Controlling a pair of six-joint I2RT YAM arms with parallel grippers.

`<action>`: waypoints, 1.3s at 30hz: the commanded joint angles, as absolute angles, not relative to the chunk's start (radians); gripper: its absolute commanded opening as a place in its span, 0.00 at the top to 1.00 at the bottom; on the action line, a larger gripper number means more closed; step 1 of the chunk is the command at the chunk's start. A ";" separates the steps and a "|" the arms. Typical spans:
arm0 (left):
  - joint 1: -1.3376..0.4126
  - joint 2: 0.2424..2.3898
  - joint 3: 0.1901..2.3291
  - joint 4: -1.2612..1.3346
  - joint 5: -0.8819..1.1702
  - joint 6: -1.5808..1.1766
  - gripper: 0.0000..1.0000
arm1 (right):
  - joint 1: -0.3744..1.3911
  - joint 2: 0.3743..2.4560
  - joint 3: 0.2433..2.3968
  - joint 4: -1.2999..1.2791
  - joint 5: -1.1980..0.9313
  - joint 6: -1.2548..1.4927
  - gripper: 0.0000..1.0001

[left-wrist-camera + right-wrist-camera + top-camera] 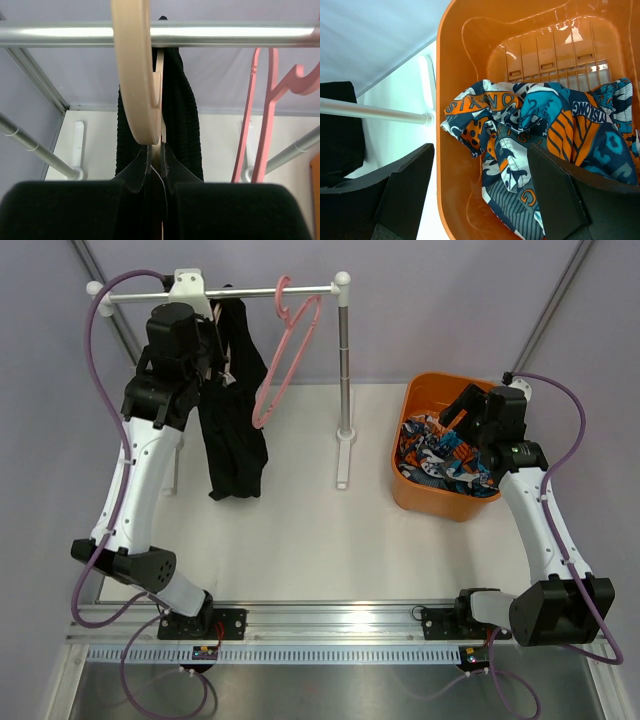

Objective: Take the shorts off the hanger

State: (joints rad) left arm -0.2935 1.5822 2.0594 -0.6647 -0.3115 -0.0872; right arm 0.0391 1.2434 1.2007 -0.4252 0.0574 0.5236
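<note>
The plain black shorts (235, 430) hang from a beige hanger (132, 75) on the rail (250, 292). In the left wrist view the black shorts (182, 115) drape down both sides behind the hanger's hook. My left gripper (156, 155) is shut on the thin beige neck of the hanger just below the hook; from above, the left gripper (213, 375) sits against the top of the black shorts. The patterned shorts (540, 130) lie crumpled in the orange basket (465, 75). My right gripper (480, 187) hovers open over them, holding nothing.
An empty pink hanger (285, 350) hangs on the rail right of the black shorts and appears at the right as the pink hanger (260, 115) in the left wrist view. The rack's upright post (345, 370) stands mid-table. The orange basket (415, 475) sits at the right.
</note>
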 commanded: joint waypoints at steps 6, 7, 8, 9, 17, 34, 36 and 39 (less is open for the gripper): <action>-0.290 1.453 1.973 -0.718 -0.288 -0.150 1.00 | 0.043 1.209 1.235 -0.448 0.005 0.486 0.17; -0.291 1.427 1.932 -0.715 -0.296 -0.173 1.00 | 0.043 1.203 1.233 -0.454 0.005 0.483 0.17; -0.298 1.399 1.884 -0.707 -0.301 -0.181 1.00 | 0.044 1.192 1.229 -0.462 0.005 0.479 0.17; -0.302 1.337 1.787 -0.689 -0.311 -0.187 1.00 | 0.044 1.186 1.224 -0.463 -0.035 0.479 0.17; -0.383 1.095 1.396 -0.670 -0.294 -0.279 1.00 | 0.097 1.099 1.198 -0.534 -0.078 0.446 0.17; -0.957 0.954 1.089 -0.631 -0.410 -0.416 1.00 | 0.560 1.000 1.120 -0.626 0.060 0.502 0.20; -1.018 0.983 1.118 -0.600 -0.410 -0.397 1.00 | 0.688 1.057 1.143 -0.640 0.148 0.524 0.21; -1.075 1.072 1.207 -0.610 -0.448 -0.368 1.00 | 0.819 1.141 1.187 -0.649 0.245 0.554 0.21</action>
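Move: My left hand already grips the beige hanger holding the black shorts; it is bound for the clear space over the near table, about 24 cm back, 14 right and 21 down. The rail is some 8 cm ahead and 3 above, the pink hanger about 16 right, 6 ahead and 8 lower. From my right hand, the black shorts' middle lies about 48 cm left and 13 ahead, roughly level; the orange basket is 18 below, 4 ahead and 2 right. Keeping its pinch on the beige hanger, my left hand draws straight back from the rail, then sinks and swings right into the open middle, about 24 cm back and 21 down, fingers tipping down and turning some 30 degrees clockwise. My open right hand leaves the basket for the black shorts, going about 19 cm left and 14 back and turning counter-clockwise. ##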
